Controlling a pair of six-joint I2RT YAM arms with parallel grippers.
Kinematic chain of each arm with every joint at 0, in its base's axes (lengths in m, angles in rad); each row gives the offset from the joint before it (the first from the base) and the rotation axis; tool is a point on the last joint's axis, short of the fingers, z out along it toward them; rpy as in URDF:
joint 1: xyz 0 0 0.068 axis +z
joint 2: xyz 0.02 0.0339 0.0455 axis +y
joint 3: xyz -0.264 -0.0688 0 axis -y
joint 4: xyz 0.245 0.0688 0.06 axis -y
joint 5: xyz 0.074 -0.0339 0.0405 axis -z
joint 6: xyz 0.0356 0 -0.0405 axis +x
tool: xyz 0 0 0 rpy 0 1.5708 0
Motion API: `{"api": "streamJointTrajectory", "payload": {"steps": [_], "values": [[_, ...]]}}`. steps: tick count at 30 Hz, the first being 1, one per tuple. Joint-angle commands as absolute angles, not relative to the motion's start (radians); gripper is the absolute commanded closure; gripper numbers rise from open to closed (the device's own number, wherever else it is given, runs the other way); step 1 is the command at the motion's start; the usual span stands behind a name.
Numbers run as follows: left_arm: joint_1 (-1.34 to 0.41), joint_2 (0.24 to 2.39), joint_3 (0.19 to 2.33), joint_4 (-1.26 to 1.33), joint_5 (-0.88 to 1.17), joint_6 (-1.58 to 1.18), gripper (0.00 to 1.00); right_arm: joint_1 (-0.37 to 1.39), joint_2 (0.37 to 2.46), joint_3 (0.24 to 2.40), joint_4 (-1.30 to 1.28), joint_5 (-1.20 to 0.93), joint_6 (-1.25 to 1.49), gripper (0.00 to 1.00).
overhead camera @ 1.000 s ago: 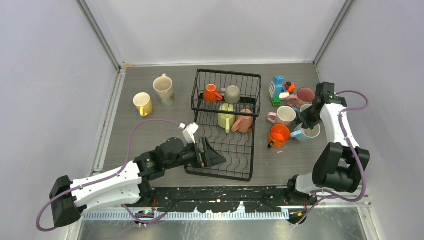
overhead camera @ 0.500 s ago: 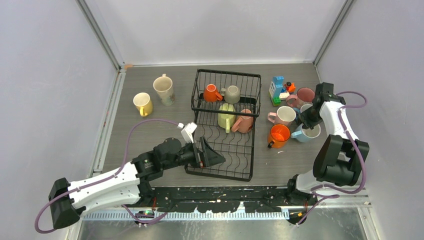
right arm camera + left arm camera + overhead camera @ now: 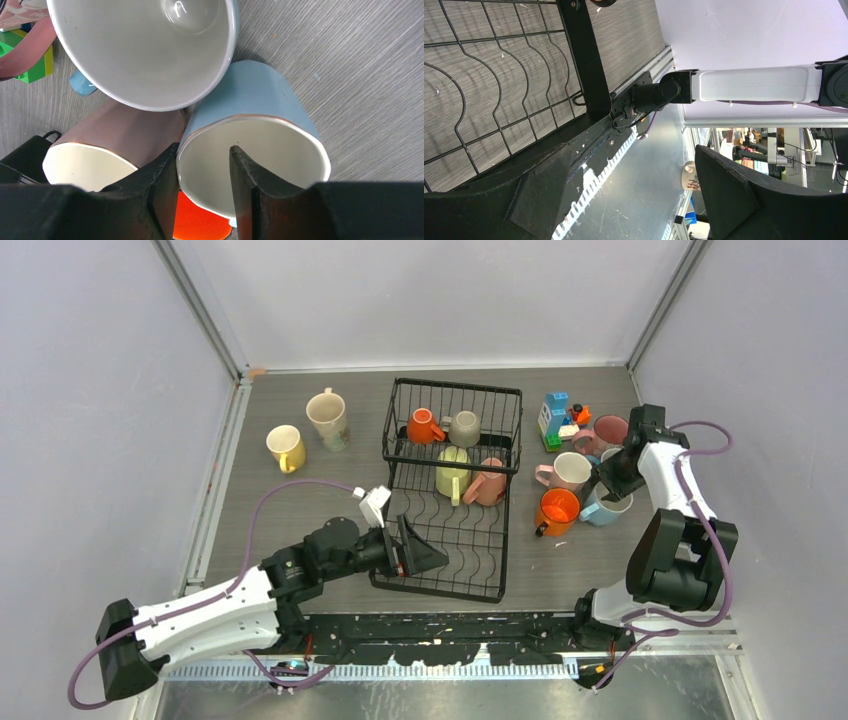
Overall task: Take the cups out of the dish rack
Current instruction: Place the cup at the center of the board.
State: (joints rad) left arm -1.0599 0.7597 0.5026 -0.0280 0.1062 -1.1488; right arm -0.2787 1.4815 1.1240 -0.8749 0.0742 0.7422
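Note:
The black wire dish rack [image 3: 497, 540] stands mid-table. An orange cup [image 3: 424, 427] and a grey cup [image 3: 464, 428] sit in its far basket. A pale green cup [image 3: 452, 472] and a pink cup [image 3: 487, 483] lie on its tray. My left gripper [image 3: 425, 555] is open and empty over the rack's near-left corner; in the left wrist view the left gripper [image 3: 634, 195] has its fingers wide apart. My right gripper [image 3: 608, 483] straddles the rim of a light blue cup [image 3: 270, 100] standing on the table, one finger [image 3: 242, 175] inside it, the other outside, jaws apart.
Right of the rack stand a pink cup [image 3: 570, 470], an orange cup [image 3: 557, 510], another light blue cup [image 3: 150, 45], a dark pink cup [image 3: 611, 429] and a toy-block figure [image 3: 558, 420]. A yellow cup [image 3: 285, 447] and a cream cup [image 3: 327, 418] stand at the left.
My right gripper has shifted slightly left over the light blue cup. My left arm has drawn back a little toward the left.

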Motion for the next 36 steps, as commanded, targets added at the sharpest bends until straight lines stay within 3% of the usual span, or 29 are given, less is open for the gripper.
{"api": "streamJointTrajectory", "payload": {"steps": [1,9,21,36], "values": [[-1.056,0.741,0.501,-0.025,0.107,-1.154,0.05,-0.281,1.44,1.162,-0.877,0.095,0.734,0.55],[-1.057,0.733,0.526,-0.067,0.103,-1.131,0.05,-0.281,1.361,1.198,-0.93,0.102,0.732,0.48],[-1.057,0.777,0.581,-0.134,-0.034,-1.015,0.04,-0.281,1.189,1.243,-1.023,0.084,0.704,0.01],[-1.1,1.002,0.558,0.153,-0.431,-0.76,0.07,-0.273,0.935,1.221,-1.079,-0.02,0.69,0.0]]}}
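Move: The right hand is at the forward-left rim of the light blue cup, whose middle lies some 2 cm back, 3 cm right and 4 cm below. The pink cup is about 4 cm ahead and 6 cm left, the orange cup 3 cm back and 8 cm left, the darker blue cup 7 cm ahead and 3 cm right. From the left hand, the green cup is about 15 cm ahead, 4 cm right and 11 cm lower; the salmon cup is 14 cm ahead, 11 cm right. Already loosened around the light blue cup's wall, the right fingers come free and spread fully while the hand rises some 14 cm, then also draws back about 5 cm, its fingers tilting forward roughly 20 degrees. The left hand, open and empty, waits, then heads forward about 7 cm and sinks 5 cm over the rack towards the green and salmon cups, its fingers tipping down and swinging forward. ##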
